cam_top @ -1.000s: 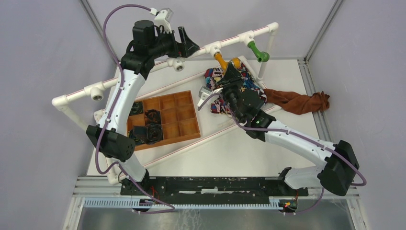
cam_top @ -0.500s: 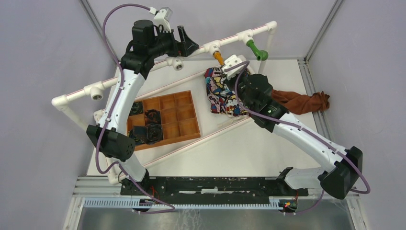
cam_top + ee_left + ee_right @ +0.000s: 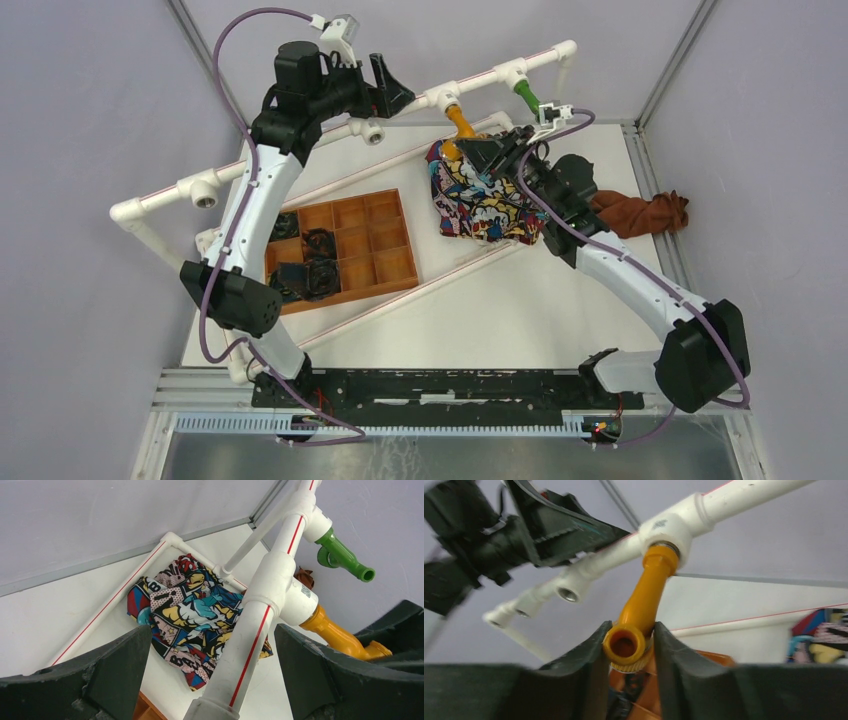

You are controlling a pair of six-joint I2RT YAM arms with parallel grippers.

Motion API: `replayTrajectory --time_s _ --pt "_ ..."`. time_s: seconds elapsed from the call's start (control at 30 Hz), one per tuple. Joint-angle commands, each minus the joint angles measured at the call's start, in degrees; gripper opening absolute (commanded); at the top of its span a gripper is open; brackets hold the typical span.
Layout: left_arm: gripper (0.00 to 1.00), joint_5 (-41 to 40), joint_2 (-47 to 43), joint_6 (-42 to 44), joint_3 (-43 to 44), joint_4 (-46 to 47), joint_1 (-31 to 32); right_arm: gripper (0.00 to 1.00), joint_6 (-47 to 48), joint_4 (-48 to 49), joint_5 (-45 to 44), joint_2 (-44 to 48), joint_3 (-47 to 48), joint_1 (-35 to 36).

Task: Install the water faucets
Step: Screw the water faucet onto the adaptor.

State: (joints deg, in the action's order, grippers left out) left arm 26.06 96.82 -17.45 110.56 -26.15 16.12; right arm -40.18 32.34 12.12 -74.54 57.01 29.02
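The orange-yellow faucet [image 3: 461,120] [image 3: 644,600] is screwed into a white T-fitting [image 3: 669,527] on the raised white pipe [image 3: 480,84]. Its spout mouth faces the right wrist camera. My right gripper [image 3: 474,148] [image 3: 629,636] is partly open and opening around that spout end, with a finger on each side. The green faucet [image 3: 526,97] [image 3: 345,557] sits in the fitting further right on the same pipe. My left gripper [image 3: 393,92] [image 3: 210,635] is open and straddles the pipe left of the orange faucet [image 3: 340,636], with a gap on both sides.
Two open threaded T-fittings [image 3: 372,133] [image 3: 203,192] sit further left on the pipe. A comic-print cloth [image 3: 475,195] and a brown cloth [image 3: 640,212] lie on the table. An orange compartment tray [image 3: 340,245] holds black parts. Grey walls close in the back and sides.
My right wrist has rolled round and swung to the right while staying on the orange-yellow faucet's spout. The left arm has not moved.
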Motion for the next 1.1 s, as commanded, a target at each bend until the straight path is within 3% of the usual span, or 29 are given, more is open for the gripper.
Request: replayTrajectory --time_s 0.0,0.07,0.13,0.3,0.5,0.73,0.83,1.07 --pt "1.00 1.5 -2.0 1.5 -1.6 -4.6 0.5 0.53 -13.4 18.3 11.0 0.7 1.2 0.4" --pt "1.00 1.0 -2.4 1.7 -1.6 -4.9 0.4 0.81 -10.8 15.5 9.5 1.9 0.4 0.2" --pt "1.00 0.8 -2.5 1.7 -1.4 -5.1 0.4 0.97 -7.6 12.4 6.8 4.0 -1.1 -0.1" --pt "1.00 0.4 -2.3 1.6 -0.9 -5.2 0.4 0.98 -1.8 2.2 0.0 8.5 -3.5 -1.4" --pt "1.00 0.5 -1.7 1.8 -0.5 -6.0 0.4 0.98 -0.9 0.6 1.4 10.1 -6.5 -6.5" --pt "1.00 -0.1 -1.9 1.5 -1.0 -5.0 0.4 0.98 9.0 -1.1 0.9 15.3 -7.8 -6.8" --pt "1.00 -0.8 -1.4 1.6 0.6 -5.5 0.3 0.98 21.9 -7.8 -2.7 18.2 -5.1 -5.5" --pt "1.00 -2.2 0.2 0.5 6.6 -7.5 0.2 0.98 62.8 -24.5 -16.1 18.9 6.6 5.0"
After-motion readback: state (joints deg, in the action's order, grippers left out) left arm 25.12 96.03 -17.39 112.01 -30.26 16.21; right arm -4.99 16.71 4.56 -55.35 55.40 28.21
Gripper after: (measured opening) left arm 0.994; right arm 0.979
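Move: The right hand already has the orange faucet's lower end between its fingers. The faucet's middle is about 2 cm ahead and 2 cm left of this hand, 1 cm up, and the white tee it hangs from is some 7 cm ahead, 5 cm left and 4 cm up. The green faucet is roughly 4 cm ahead and 14 cm right, about level. For the left hand, the orange faucet's middle lies about 6 cm back, 12 cm right and 4 cm below. The right fingers spread from their grip to fully open and come free of the orange faucet's lower end as the hand backs off and up some 3 cm, then swings to the right, dipping partway. Still wide open, the hand draws farther back and right and rises again, ending about 8 cm right, 4 cm back and 4 cm higher, while the wrist rolls its left side down, tips the fingers up and turns them clockwise late on. ##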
